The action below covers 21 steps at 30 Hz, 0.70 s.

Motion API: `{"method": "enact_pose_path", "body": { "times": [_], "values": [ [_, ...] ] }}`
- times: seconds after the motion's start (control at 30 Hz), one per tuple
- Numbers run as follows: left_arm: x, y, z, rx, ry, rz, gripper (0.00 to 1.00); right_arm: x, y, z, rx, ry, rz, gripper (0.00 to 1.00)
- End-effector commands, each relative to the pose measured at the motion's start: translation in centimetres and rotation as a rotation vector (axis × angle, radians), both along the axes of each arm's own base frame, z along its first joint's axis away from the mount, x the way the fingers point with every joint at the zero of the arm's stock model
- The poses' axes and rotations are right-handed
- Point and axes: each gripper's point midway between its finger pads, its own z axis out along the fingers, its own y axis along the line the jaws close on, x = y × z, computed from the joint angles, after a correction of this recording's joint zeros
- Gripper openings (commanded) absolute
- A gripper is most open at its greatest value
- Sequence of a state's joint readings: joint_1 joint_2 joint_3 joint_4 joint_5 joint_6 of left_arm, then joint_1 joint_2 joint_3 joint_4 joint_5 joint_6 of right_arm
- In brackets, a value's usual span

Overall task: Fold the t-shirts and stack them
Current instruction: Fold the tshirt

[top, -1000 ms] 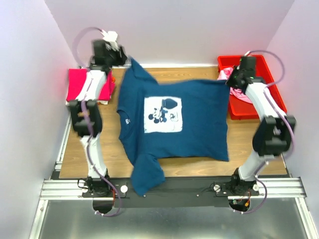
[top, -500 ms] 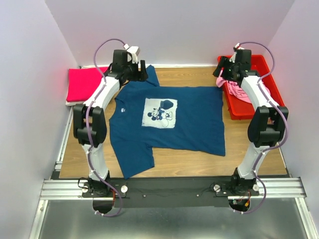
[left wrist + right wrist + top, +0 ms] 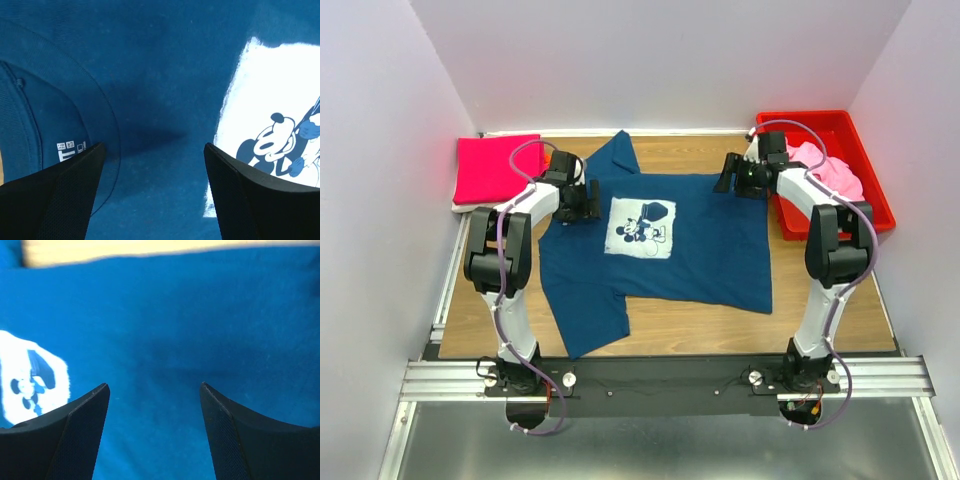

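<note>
The navy t-shirt (image 3: 705,245) lies spread flat on the wooden table, its white mouse print (image 3: 642,227) facing up. My left gripper (image 3: 582,200) hovers open over the collar side, with the neck label (image 3: 67,150) and the print (image 3: 280,100) below it. My right gripper (image 3: 730,178) hovers open over the shirt's back right corner. Only navy cloth (image 3: 175,315) shows between its fingers, and the left gripper (image 3: 154,150) holds nothing either. A folded magenta t-shirt (image 3: 495,168) rests at the back left. A light pink t-shirt (image 3: 830,172) lies crumpled in the bin.
A red plastic bin (image 3: 875,205) stands at the back right, close behind my right arm. White walls close in the table on three sides. One navy sleeve (image 3: 592,320) reaches toward the front edge, another (image 3: 618,155) toward the back wall.
The navy shirt was stretched in the air between both grippers. It now lies flat. Both grippers opened, let it go and moved inward and low over it.
</note>
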<state>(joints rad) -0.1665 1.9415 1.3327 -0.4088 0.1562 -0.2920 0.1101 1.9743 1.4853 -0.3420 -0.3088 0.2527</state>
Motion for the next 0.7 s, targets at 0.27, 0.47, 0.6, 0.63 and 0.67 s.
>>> {"method": "enact_pose_path", "body": {
  "times": [0.27,0.47,0.6,0.63,0.67],
  "values": [
    [1.4,1.4,-2.2,0.043,0.007,0.063,0.88,-1.0,-1.0,-8.0,-0.042,0.177,-0.060,0.79],
    [3.0,1.3,-3.4,-0.001,0.010,0.064,0.88,-0.3,-1.9,-10.2,-0.083,0.209,-0.118,0.79],
    [4.6,1.5,-4.1,0.008,0.022,0.058,0.89,0.6,-2.8,-11.2,-0.122,0.219,-0.165,0.79],
    [5.9,1.3,-3.1,0.006,-0.006,0.055,0.89,0.7,-3.0,-11.6,-0.139,0.229,-0.178,0.79],
    [6.3,1.3,-3.0,0.006,-0.007,0.051,0.89,1.0,-3.3,-11.8,-0.145,0.232,-0.187,0.79]
  ]
}}
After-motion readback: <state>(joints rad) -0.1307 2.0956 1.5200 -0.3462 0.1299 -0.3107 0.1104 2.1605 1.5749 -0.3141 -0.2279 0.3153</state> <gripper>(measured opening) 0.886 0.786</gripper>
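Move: The blue t-shirt lies spread sideways, its middle about 16 cm right of and 6 cm back from the left hand, at fingertip level; its mouse print is 12 cm right and 4 cm back, the folded red shirt 17 cm left and 12 cm ahead. From the right hand the t-shirt's middle is 17 cm left, 12 cm back and 6 cm below; the red bin stands 19 cm right, 4 cm ahead. The t-shirt is pushed along the table away from the bases by both open hands. The left, its fingertips already on the cloth between collar and print, barely stirs, then slides forward about 6.5 cm, fingers tipping slightly outward; the right first drops nearly 6 cm onto the cloth between print and hem, then drags it forward some 3 cm. ##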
